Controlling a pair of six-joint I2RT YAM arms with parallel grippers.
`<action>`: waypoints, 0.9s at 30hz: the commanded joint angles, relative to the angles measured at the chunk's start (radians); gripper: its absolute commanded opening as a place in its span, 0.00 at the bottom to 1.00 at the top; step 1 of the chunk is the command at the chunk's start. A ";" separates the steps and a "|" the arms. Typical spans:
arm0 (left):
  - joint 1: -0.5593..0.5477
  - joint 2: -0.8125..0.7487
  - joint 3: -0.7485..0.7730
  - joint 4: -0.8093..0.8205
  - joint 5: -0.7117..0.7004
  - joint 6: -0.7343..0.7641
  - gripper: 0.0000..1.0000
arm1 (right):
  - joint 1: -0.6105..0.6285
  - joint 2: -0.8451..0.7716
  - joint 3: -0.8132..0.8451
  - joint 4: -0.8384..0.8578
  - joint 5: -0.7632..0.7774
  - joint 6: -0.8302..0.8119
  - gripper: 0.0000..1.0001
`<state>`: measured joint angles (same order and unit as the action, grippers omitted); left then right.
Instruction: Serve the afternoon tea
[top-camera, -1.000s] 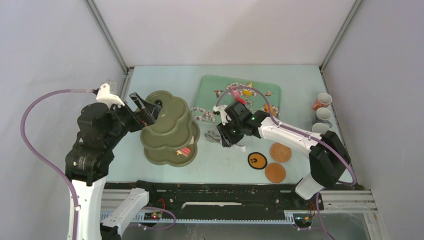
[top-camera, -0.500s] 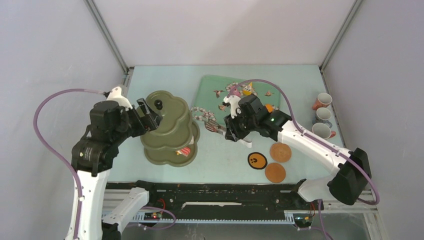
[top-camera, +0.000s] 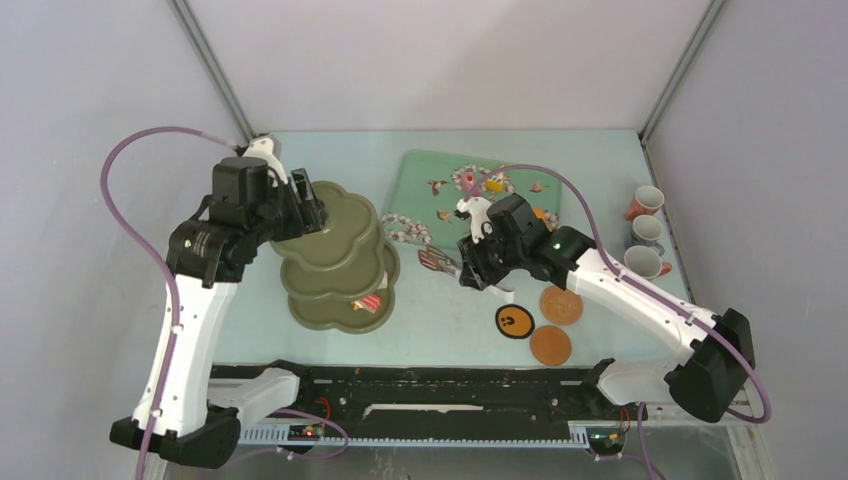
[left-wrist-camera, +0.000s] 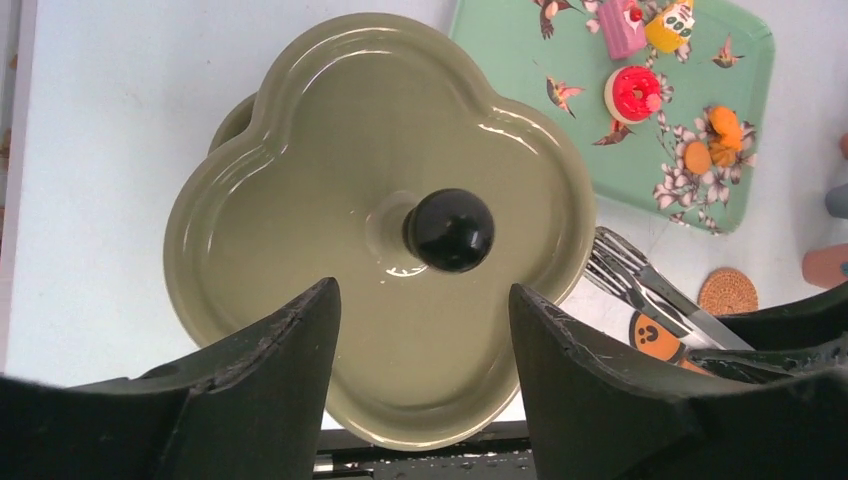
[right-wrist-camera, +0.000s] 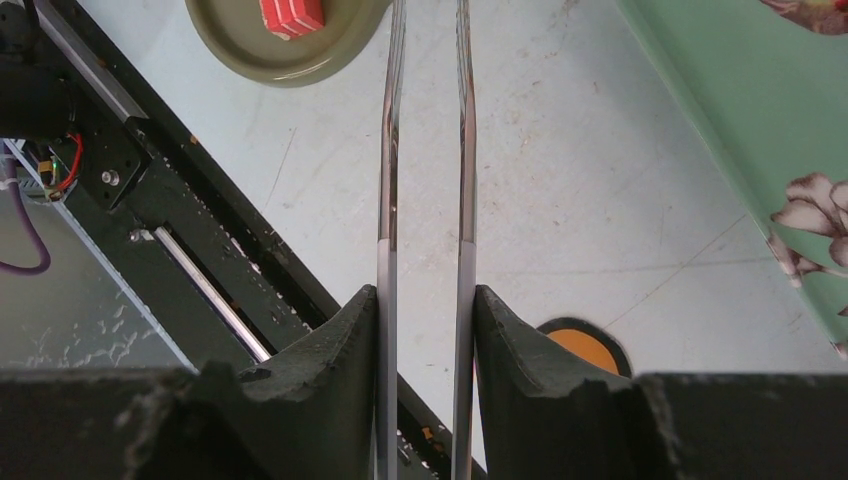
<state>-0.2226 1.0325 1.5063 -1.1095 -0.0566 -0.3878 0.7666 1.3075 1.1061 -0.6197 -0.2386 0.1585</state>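
Observation:
The olive-green three-tier stand (top-camera: 335, 255) stands left of centre, and a red pastry (top-camera: 371, 301) lies on its bottom tier. My left gripper (top-camera: 303, 208) hovers open over the top tier (left-wrist-camera: 330, 180), close to the black knob (left-wrist-camera: 449, 229), with nothing between its fingers. My right gripper (top-camera: 470, 268) is shut on the metal tongs (top-camera: 435, 260), whose two arms (right-wrist-camera: 388, 150) stay apart and point toward the stand. Yellow (top-camera: 493, 184), pink (top-camera: 467, 178) and orange (top-camera: 540, 214) pastries lie on the tray. Three cups (top-camera: 647, 231) stand at the right edge, three coasters (top-camera: 551, 345) near the front.
The mint-green floral tray (top-camera: 420, 190) lies at the back centre, just behind the right gripper. The black rail (top-camera: 440, 385) runs along the table's near edge. Grey walls close the table on the left, back and right.
My left arm has come down a little, keeping its open gripper above the stand's top tier. My right gripper has carried the tongs a little to the right.

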 joint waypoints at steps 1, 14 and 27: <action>-0.062 0.022 0.063 0.012 -0.108 0.032 0.69 | -0.015 -0.059 -0.010 0.017 -0.003 0.000 0.28; -0.078 -0.155 -0.007 -0.152 -0.148 -0.176 0.89 | -0.044 -0.058 -0.017 0.028 -0.034 -0.015 0.28; -0.083 -0.242 -0.225 -0.064 0.129 -0.284 0.95 | -0.168 -0.114 -0.072 0.054 -0.045 0.028 0.28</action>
<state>-0.2993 0.7635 1.2984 -1.2762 -0.0013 -0.6567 0.6636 1.2449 1.0359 -0.6136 -0.2604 0.1589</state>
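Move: The black knob of the tiered stand lies just ahead of the left hand, about 2 cm out, 1 cm to its right and some 4 cm below; the top tier is centred 2 cm ahead and about 8 cm down. The cake slice on the bottom tier sits about 2 cm back, 8 cm right and far below. From the right hand, with its tongs, the red donut is some 20 cm ahead and 2 cm right, the pink cake 4 cm beyond it, the bear coaster 1 cm ahead and 10 cm right. Coming off the knob without gripping it, the left hand edges a couple of centimetres left and up while its fingers spread from partly to nearly fully open, then draws back about 9 cm over the near part of the top tier, swinging right again and sinking to end some 5 cm lower, its fingers tipped roughly 10 degrees further down. Meanwhile the right hand keeps its hold on the serving tongs and, after a near standstill, eases about 3 cm to its right, away from the tiered stand, turning slightly clockwise. ##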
